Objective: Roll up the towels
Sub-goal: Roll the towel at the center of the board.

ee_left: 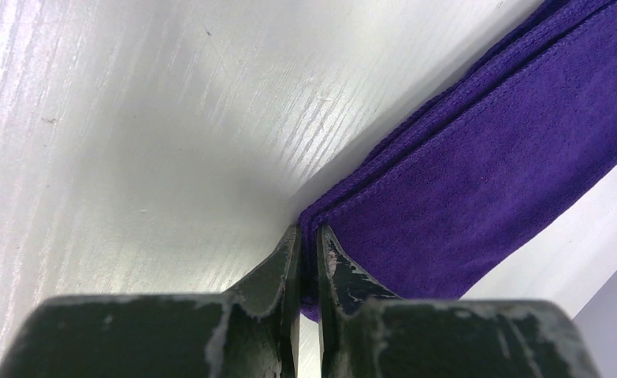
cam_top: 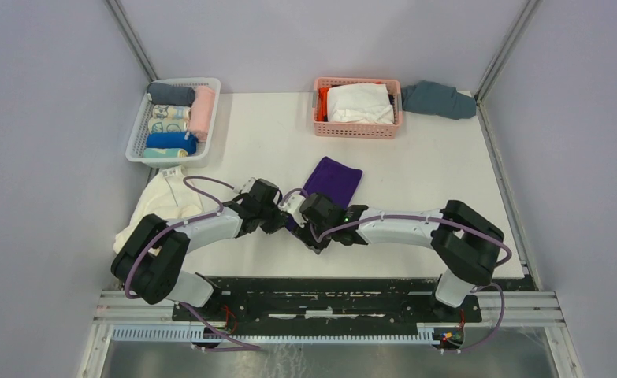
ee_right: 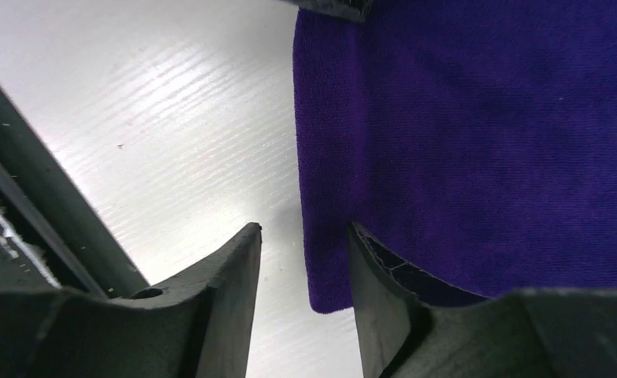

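Note:
A folded purple towel (cam_top: 332,179) lies flat in the middle of the white table. My left gripper (cam_top: 286,218) sits at its near left corner and is shut on that corner; the left wrist view shows the towel's folded edge (ee_left: 478,150) pinched between the two fingers (ee_left: 309,252). My right gripper (cam_top: 314,236) is just beside it at the towel's near edge. It is open, its jaws standing astride the towel's corner (ee_right: 328,268) without pinching it, with the right finger over the cloth.
A white basket (cam_top: 138,150) at the back left holds several rolled towels. A pink basket (cam_top: 357,130) at the back middle holds folded white and red cloth. A grey-blue towel (cam_top: 439,99) lies beside it. A cream towel (cam_top: 163,205) lies bunched at the left edge.

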`<action>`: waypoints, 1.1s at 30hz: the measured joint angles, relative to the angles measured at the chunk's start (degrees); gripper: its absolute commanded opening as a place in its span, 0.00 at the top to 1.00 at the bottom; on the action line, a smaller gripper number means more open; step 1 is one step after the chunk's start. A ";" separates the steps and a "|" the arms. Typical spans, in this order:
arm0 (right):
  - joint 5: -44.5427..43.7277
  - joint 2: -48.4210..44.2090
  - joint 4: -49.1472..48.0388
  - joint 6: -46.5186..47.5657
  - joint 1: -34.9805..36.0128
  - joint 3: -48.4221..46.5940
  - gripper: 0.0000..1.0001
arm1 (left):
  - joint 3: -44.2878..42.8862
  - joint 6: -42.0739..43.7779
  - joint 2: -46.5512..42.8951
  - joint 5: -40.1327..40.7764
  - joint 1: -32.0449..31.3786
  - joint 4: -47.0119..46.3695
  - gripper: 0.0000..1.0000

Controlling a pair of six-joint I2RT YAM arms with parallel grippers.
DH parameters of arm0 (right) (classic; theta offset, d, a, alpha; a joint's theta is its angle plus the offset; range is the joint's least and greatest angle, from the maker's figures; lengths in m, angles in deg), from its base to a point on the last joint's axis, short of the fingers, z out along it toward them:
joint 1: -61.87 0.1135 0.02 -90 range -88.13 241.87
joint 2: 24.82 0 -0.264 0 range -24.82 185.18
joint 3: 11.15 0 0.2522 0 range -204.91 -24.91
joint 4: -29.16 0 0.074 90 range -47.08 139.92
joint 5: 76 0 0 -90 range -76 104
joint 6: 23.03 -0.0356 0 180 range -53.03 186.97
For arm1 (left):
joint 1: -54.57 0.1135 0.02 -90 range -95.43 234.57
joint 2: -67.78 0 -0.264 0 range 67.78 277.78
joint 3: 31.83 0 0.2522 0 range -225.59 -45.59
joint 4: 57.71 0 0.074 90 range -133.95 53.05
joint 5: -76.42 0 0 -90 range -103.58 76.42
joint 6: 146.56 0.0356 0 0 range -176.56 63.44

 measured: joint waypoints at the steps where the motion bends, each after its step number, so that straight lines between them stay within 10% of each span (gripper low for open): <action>1: -0.46 0.85 0.11 0.09 0.31 -0.20 0.50 | 0.00 0.02 -0.07 0.00 -0.02 0.11 0.92; 14: -5.84 4.79 0.22 0.52 1.38 -0.22 0.55 | 0.00 0.00 -0.94 0.35 -0.11 2.10 0.92; 23: -7.21 5.14 0.44 1.18 1.57 -0.87 0.99 | 0.00 0.02 -2.51 1.44 -0.13 3.63 0.87; 33: 9.27 6.01 4.57 -0.31 -3.56 -5.11 0.99 | 0.66 0.00 -9.33 5.07 -0.31 6.95 0.47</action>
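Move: The right end of the towel's near edge lies between the right hand's open fingers, about 3 cm below, 1 cm farther out and 1 cm to the right. The left hand's pinched end of that edge is some 6 cm farther out and 8 cm to the right hand's left, and 3 cm below. The towel's far end lies about 21 cm ahead of the right hand and 6 cm to its right. From the left hand, the right end of the edge is about 9 cm right and 5 cm back, level with it. The towel's near edge gets pinched at its right end: the right hand sinks about 3 cm, drifting slightly right, shuts its fingers on the edge, then eases back, left and up a little, tipping downward. The left hand, still pinching at first, then opens and rises nearly 3 cm and some 2 cm left, letting go. ##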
